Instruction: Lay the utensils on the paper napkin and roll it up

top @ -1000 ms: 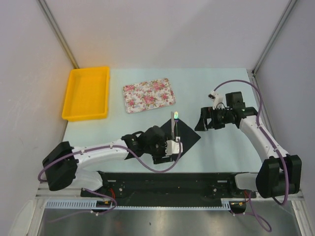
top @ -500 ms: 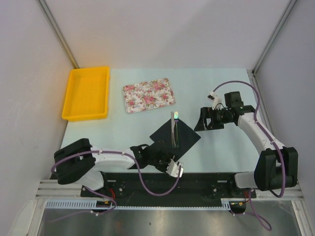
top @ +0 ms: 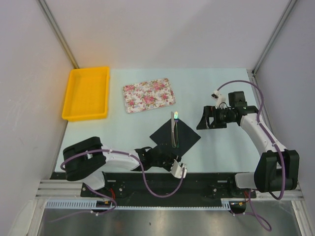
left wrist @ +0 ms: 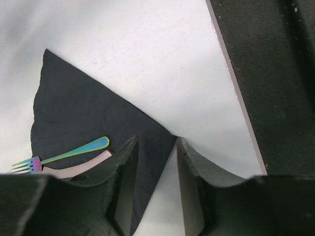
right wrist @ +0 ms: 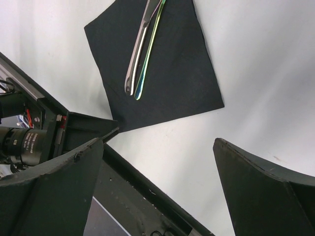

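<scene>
The black paper napkin (top: 184, 140) lies as a diamond near the table's middle, also shown in the left wrist view (left wrist: 88, 113) and the right wrist view (right wrist: 162, 73). Two utensils rest side by side on it (top: 173, 130): an iridescent fork (left wrist: 64, 156) and a silvery piece (right wrist: 140, 49). My left gripper (top: 168, 156) sits low at the napkin's near corner. Its jaws (left wrist: 156, 140) stand apart with that corner lying between them, and its tip reaches the right-hand finger. My right gripper (top: 204, 120) hangs wide open (right wrist: 158, 142) just right of the napkin, holding nothing.
A pink-flowered tray (top: 147, 95) lies behind the napkin, and a yellow bin (top: 86, 93) stands at the back left. The black base rail (left wrist: 266, 73) runs along the table's near edge, close to the left gripper.
My left arm has drawn back toward the near edge, bringing its gripper from over the napkin down to the near corner, and its jaws have narrowed. The right gripper has barely shifted.
</scene>
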You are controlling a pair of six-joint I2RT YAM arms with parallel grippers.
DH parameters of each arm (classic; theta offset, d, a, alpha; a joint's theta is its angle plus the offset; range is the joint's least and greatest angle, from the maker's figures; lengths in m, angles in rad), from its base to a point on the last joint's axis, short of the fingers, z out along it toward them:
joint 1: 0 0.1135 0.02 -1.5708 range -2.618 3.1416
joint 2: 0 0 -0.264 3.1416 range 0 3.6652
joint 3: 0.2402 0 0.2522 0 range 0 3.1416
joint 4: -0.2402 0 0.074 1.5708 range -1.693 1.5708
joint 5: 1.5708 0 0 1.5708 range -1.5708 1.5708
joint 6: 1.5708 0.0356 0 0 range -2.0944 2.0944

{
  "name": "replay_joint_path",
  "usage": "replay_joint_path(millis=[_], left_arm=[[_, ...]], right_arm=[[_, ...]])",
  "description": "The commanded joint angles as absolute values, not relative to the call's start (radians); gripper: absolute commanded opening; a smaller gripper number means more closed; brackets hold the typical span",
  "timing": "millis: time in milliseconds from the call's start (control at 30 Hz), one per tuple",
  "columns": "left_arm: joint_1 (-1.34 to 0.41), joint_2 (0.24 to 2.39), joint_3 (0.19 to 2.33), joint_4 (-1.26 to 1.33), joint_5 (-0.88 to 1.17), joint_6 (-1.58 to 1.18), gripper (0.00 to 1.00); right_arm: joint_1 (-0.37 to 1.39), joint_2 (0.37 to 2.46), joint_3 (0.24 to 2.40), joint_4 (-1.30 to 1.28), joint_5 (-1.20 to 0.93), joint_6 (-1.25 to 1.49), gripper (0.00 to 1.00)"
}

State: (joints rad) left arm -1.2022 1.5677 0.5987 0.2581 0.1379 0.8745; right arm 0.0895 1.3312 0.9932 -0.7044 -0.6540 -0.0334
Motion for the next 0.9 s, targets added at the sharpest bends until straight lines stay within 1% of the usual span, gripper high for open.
replay_joint_path(millis=[0, 133, 167, 333, 367, 433, 467, 667, 867], left_arm=[[-1.210, 1.598, 0.574, 0.271, 0.120, 0.896, 0.40], [-1.218, 1.595, 0.587, 0.272, 0.127, 0.868, 0.33], [-1.219, 1.597, 0.588, 0.273, 0.129, 0.865, 0.29], [-1.221, 1.598, 0.600, 0.255, 0.130, 0.833, 0.18], [-1.221, 1.591, 0.600, 0.252, 0.136, 0.828, 0.13], [-1.223, 1.583, 0.603, 0.229, 0.144, 0.813, 0.10], [-1.227, 1.580, 0.604, 0.219, 0.149, 0.807, 0.06], [-1.235, 1.534, 0.592, 0.213, 0.170, 0.746, 0.00], [-1.243, 1.486, 0.609, 0.198, 0.173, 0.698, 0.00]], right_arm=[[0.083, 1.302, 1.015, -0.696, -0.653, -0.032, 1.00], [0.080, 1.304, 1.008, -0.692, -0.658, -0.034, 1.00], [0.078, 1.305, 1.006, -0.690, -0.660, -0.034, 1.00], [0.078, 1.307, 1.008, -0.692, -0.661, -0.034, 1.00], [0.078, 1.307, 1.006, -0.692, -0.661, -0.035, 1.00], [0.078, 1.305, 1.003, -0.690, -0.663, -0.035, 1.00], [0.077, 1.305, 0.999, -0.687, -0.661, -0.035, 1.00], [0.077, 1.305, 0.997, -0.683, -0.657, -0.032, 1.00], [0.078, 1.308, 0.996, -0.675, -0.655, -0.031, 1.00]])
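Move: The napkin's near corner lies between the left gripper's half-open fingertips, straight under the hand point and about 1 cm below. From that gripper the fork's middle is some 13 cm straight ahead; the knife beside it is as far out and about 2 cm to the left; the table's near edge is some 6 cm back. From the right gripper the same corner is roughly 13 cm back, 12 cm to the left and 13 cm below. Shut the left gripper fully on the napkin's near corner, sinking about 1 cm as the fingers close so the tips pinch the cloth against each other. Then, keeping it pinched, draw back towards the table's near edge, about 1.5 cm in all, easing up again at the end with a slight tilt of the wrist. ##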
